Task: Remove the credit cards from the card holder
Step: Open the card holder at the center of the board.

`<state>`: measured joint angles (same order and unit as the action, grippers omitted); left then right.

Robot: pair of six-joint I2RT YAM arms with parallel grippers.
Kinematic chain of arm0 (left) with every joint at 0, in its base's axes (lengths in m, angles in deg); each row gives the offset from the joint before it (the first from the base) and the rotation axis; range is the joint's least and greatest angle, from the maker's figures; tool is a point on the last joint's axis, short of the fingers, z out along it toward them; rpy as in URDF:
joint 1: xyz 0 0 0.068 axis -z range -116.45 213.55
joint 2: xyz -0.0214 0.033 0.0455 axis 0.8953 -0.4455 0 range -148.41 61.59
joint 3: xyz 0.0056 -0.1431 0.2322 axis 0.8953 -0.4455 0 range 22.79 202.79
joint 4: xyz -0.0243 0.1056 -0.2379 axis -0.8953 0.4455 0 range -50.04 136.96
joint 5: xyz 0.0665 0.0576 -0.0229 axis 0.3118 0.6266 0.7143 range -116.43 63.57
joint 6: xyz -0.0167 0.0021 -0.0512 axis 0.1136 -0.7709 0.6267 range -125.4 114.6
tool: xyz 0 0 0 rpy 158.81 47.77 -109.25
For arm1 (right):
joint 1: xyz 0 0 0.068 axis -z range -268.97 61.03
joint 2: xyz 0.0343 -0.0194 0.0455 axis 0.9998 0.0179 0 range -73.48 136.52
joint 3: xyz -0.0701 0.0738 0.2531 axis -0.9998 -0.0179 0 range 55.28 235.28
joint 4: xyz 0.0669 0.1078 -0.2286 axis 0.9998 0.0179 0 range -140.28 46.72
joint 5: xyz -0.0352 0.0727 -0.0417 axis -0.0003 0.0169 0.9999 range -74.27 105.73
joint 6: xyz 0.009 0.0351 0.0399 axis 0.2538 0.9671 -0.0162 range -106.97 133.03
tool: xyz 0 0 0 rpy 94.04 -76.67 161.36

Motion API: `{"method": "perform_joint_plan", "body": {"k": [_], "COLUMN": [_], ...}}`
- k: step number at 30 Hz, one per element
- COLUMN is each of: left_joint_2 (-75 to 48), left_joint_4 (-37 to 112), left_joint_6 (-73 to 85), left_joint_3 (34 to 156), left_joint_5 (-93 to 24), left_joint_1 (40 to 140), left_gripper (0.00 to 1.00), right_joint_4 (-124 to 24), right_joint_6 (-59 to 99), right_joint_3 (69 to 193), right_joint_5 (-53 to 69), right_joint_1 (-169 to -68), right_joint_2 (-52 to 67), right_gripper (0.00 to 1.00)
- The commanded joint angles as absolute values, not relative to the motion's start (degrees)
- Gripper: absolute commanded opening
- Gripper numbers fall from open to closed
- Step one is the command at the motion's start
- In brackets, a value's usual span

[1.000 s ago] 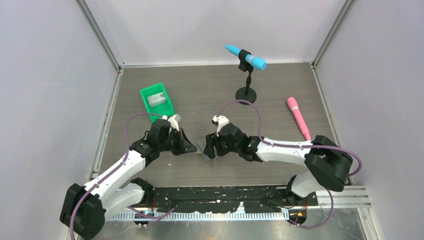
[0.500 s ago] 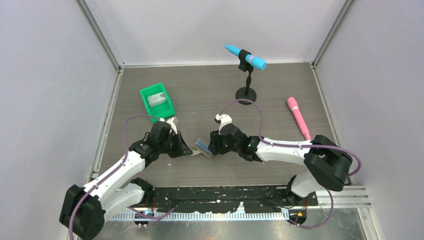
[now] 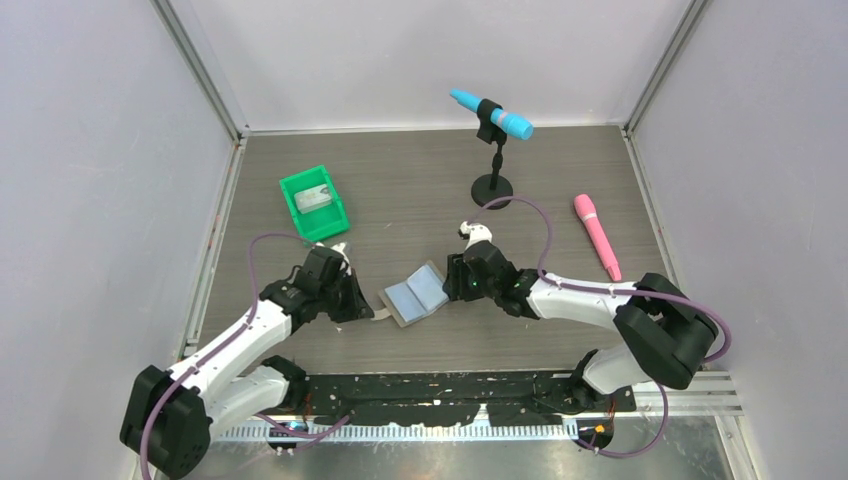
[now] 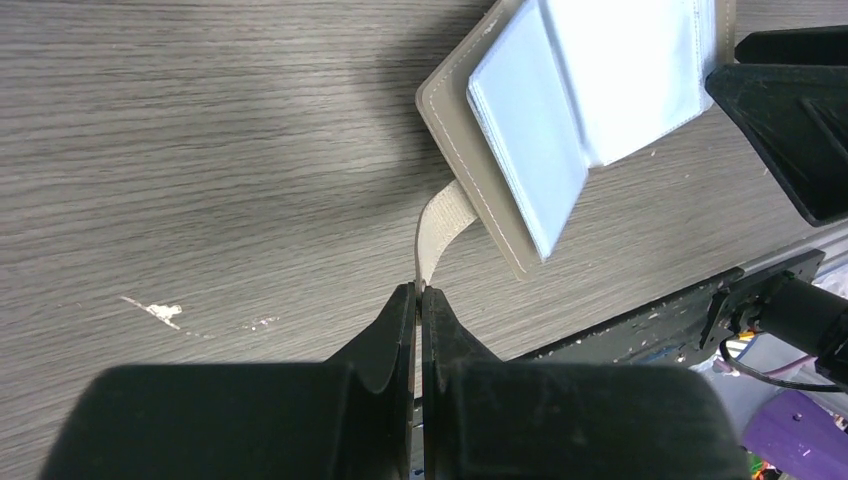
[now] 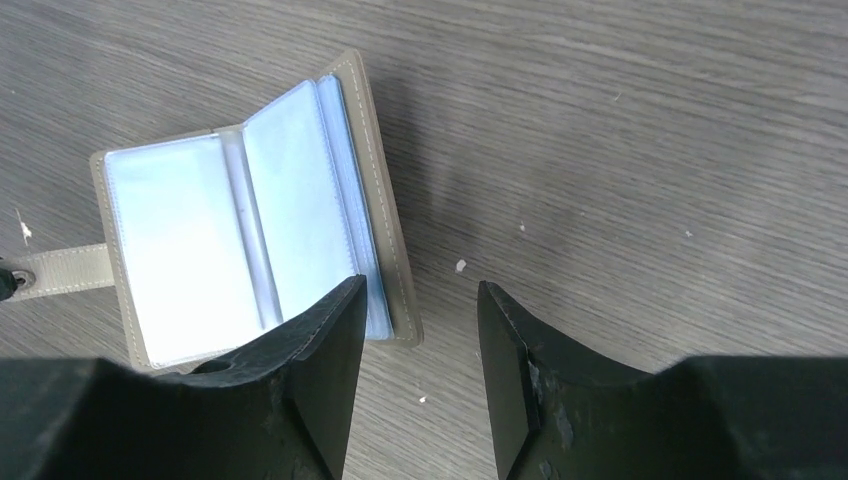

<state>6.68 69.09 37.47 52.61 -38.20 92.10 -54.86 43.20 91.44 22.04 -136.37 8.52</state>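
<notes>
The card holder (image 3: 417,293) lies spread open on the table, pale blue pockets (image 5: 200,240) facing up, grey cover (image 4: 470,150) underneath. Its small grey tab (image 4: 440,225) sticks out toward my left gripper (image 4: 418,290), which is shut on the tab's end. My right gripper (image 5: 420,290) hovers open at the holder's right edge (image 5: 385,250), with the cover's grey corner showing between its fingers. The credit cards are hidden; the pockets show only pale blue sleeves.
A green bin (image 3: 335,205) at the back left holds a flat grey rectangle (image 3: 313,197). A blue microphone on a black stand (image 3: 492,185) is at the back centre. A pink microphone (image 3: 597,235) lies at the right. The black rail (image 3: 450,385) runs along the near edge.
The holder, earlier raised and half-folded between both grippers, now lies open flat. My right gripper has drawn back to the right and its jaws have narrowed. The left still pinches the tab.
</notes>
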Motion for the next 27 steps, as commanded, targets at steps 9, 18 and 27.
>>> {"method": "perform_joint_plan", "body": {"k": [9, 18, 27], "left_joint_2": [7.2, 11.4, 9.8], "left_joint_4": [64.8, 58.0, 55.6], "left_joint_6": [37.4, 40.2, 40.7], "left_joint_3": [53.1, 52.7, 53.7], "left_joint_5": [-43.0, -50.3, -52.6], "left_joint_1": [92.3, 92.3, 92.3], "left_gripper": [0.0, 0.0, 0.0], "right_joint_4": [-52.1, -45.5, -52.2], "right_joint_6": [44.3, 43.6, 43.4], "right_joint_3": [91.9, 95.0, 95.9], "right_joint_5": [19.0, 18.0, 9.1], "right_joint_1": [-135.8, -135.8, -135.9], "right_joint_2": [6.3, -2.2, -4.9], "right_gripper": [0.55, 0.59, 0.57]}}
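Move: The opened card holder lies about 9 cm right and 5 cm ahead of the left hand, a couple of centimetres below it; the left fingers already hold the end of its strap. From the right hand the holder's middle is roughly 8 cm left and 2 cm back, some 3 cm lower. The green tray stands about 26 cm ahead and 13 cm left of the left hand; the microphone stand's base is some 21 cm ahead and 10 cm right of the right hand. The left hand keeps its pinch on the strap and, after a slight dip, swings up about 5 cm and 4 cm to the right towards the card holder, its fingers tipping some 15 degrees to point more rightward. Beside the holder's right edge, the half-open right hand first eases back about 2 cm and a little down and right, then rises sharply some 9 cm away from the holder, drifting left at the end with its fingers still apart. ##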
